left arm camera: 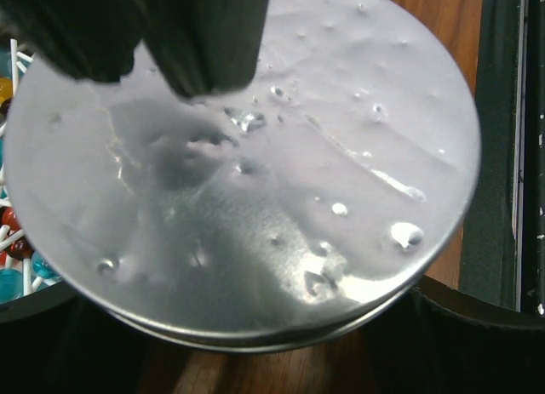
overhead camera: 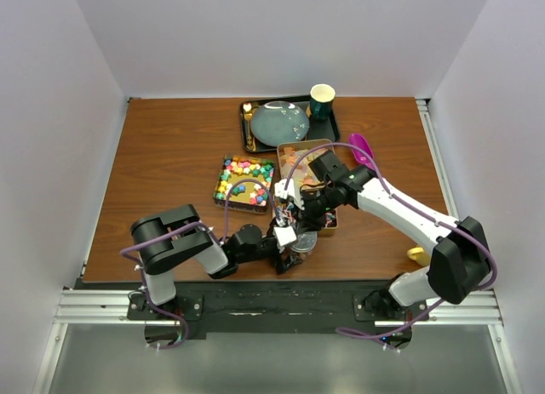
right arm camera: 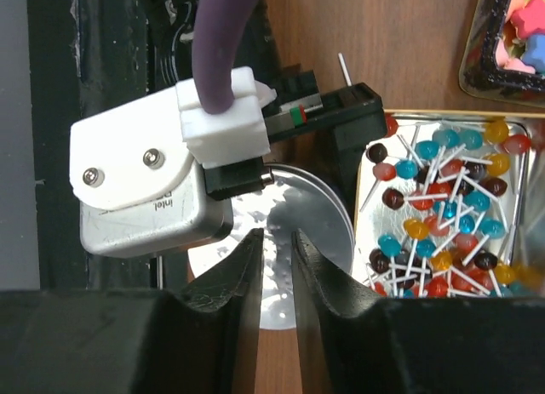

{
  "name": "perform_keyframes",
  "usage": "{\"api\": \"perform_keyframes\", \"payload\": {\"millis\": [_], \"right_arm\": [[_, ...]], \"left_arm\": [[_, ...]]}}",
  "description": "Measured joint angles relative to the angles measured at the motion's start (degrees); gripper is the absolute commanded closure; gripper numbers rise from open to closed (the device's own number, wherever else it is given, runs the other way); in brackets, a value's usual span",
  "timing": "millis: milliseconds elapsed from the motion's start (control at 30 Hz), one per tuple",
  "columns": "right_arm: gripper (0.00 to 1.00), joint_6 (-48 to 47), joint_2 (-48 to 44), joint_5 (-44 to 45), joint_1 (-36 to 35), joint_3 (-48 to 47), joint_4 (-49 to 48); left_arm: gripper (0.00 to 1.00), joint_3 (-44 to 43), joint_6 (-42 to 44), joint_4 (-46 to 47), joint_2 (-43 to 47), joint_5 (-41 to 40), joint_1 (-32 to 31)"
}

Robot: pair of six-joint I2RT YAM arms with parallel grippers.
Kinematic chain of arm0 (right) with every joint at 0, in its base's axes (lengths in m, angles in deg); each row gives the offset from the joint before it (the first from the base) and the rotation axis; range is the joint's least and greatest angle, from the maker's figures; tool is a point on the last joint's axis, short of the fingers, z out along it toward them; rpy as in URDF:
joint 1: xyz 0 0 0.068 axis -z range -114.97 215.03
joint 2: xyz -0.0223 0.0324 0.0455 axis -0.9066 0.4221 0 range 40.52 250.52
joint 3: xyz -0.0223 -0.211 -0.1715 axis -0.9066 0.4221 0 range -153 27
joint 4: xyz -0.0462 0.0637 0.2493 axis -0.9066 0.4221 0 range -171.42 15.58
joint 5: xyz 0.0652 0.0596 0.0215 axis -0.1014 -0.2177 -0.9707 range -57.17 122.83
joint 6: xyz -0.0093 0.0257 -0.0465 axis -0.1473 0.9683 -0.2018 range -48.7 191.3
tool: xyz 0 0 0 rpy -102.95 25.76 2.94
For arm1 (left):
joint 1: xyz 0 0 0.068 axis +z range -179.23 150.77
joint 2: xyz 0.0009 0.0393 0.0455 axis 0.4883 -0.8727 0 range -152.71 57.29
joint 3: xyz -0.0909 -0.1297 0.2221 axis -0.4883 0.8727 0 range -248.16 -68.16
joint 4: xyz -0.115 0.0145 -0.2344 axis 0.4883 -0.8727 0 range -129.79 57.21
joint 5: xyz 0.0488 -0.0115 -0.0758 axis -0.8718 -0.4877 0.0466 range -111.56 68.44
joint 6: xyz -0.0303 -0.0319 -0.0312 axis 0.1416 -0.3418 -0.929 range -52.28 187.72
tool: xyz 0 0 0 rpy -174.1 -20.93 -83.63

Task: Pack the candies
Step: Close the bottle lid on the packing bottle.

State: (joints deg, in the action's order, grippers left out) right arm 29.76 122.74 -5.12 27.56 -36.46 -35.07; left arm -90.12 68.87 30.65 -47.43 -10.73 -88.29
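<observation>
A round tin with a dented silver lid (left arm camera: 255, 198) stands at the table's near edge (overhead camera: 303, 241). My left gripper (overhead camera: 289, 246) holds it, one black jaw against each side of the rim (left arm camera: 243, 313). My right gripper (right arm camera: 275, 241) reaches in from the right (overhead camera: 298, 215). Its fingers (left arm camera: 204, 45) are drawn to a narrow slit with nothing between them, tips above the lid (right arm camera: 298, 241). Candies lie close by: lollipops in a metal tin (right arm camera: 443, 207), multicoloured stars in a tray (overhead camera: 245, 179), and pale orange gummies in a tray (overhead camera: 305, 158) partly hidden by the right arm.
A purple scoop (overhead camera: 362, 147) lies right of the gummy tray. At the back, a black tray (overhead camera: 249, 130) carries a grey-blue plate (overhead camera: 279, 123) and a dark cup (overhead camera: 322, 100). A small yellow thing (overhead camera: 417, 256) sits by the right arm's base.
</observation>
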Motion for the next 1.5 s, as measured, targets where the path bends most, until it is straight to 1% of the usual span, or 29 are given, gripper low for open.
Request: {"api": "perform_keyframes", "payload": {"millis": [200,367,467,567,700,867,900,967,1000,1100,1200,1300,1433,1467,1500], "right_arm": [[0.83,0.04,2.75,-2.75,-0.44,1.73,-3.5],[0.85,-0.04,2.99,-5.01,-0.83,3.34,-8.09],[0.93,-0.52,3.56,-6.01,-0.98,3.37,-8.98],[0.94,-1.29,3.32,-5.62,-1.05,3.5,-8.87],[0.98,-2.73,0.57,-4.09,-0.98,5.62,-8.7],[0.98,-3.93,-2.62,-1.18,-0.61,7.45,-7.56],[0.98,-4.15,-3.17,-0.98,-0.61,7.78,-7.28],[0.97,-4.74,-4.17,-0.66,-0.61,8.41,-5.68],[0.98,-5.2,-4.61,-0.57,-0.61,8.72,-4.79],[0.98,-6.1,-5.05,-0.57,-0.76,8.85,-3.32],[1.0,-6.32,-5.51,-0.72,-2.27,9.25,-2.4],[1.0,-6.19,-5.73,-0.48,-3.41,9.16,-2.4],[1.0,-4.94,-4.07,-0.92,-0.92,6.91,0.72],[0.97,-4.66,-3.39,-0.94,0.52,5.66,2.91],[0.58,-4.68,-2.67,-0.85,2.58,4.15,5.29]], "left_arm": [[0.25,-0.09,0.0,0.17,-0.17,-0.26,-0.22],[0.35,-0.17,0.0,0.13,-0.22,-1.09,-0.57],[0.41,-0.22,-0.04,0.11,-0.26,-1.29,-0.63],[0.44,-0.22,-0.02,0.11,-0.26,-1.25,-0.66],[0.48,-0.48,0.09,0.02,-0.44,-1.03,-0.76],[0.55,-0.83,0.04,-0.07,-0.7,-0.96,-0.85],[0.62,-0.83,0.02,-0.07,-0.7,-0.96,-0.85],[0.71,-0.96,0.02,-0.07,-0.81,-0.92,-0.85],[0.81,-1.11,0.02,-0.11,-0.92,-0.83,-0.85],[1.0,-1.44,0.02,-0.04,-1.22,-0.57,-0.9],[1.0,-1.44,0.0,0.17,-1.38,-0.52,-0.9],[1.0,-1.4,0.04,0.5,-1.55,-0.28,-0.9],[1.0,-1.46,0.0,0.46,-1.55,-0.33,-0.92],[1.0,-1.46,0.0,0.46,-1.55,-0.33,-0.92],[1.0,-1.46,0.0,0.46,-1.55,-0.33,-0.92]]}}
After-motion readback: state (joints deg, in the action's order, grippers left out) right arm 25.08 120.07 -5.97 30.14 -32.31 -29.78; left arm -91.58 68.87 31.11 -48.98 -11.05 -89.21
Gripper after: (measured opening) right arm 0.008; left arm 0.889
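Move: My left hand is already round the packing bottle; its lid sits about 7 cm above that hand, some 1 cm to its right. From my right hand, the lid's middle is about 2 cm below, 2 cm left and 2 cm back. From that same hand the lollipop box lies roughly 8 cm ahead and 1 cm left, and the flower candy box some 14 cm ahead and 17 cm left, both about 10 cm lower. With my left hand keeping its grip on the bottle, I bring my right fingertips down about 2 cm onto the lid, closing them fully, and work them across its top, pressing: first left some 2.5 cm, then right and back towards the table edge by about 4 cm each way. I finish moving right and a little forward, easing up slightly towards the lid's right rim. ##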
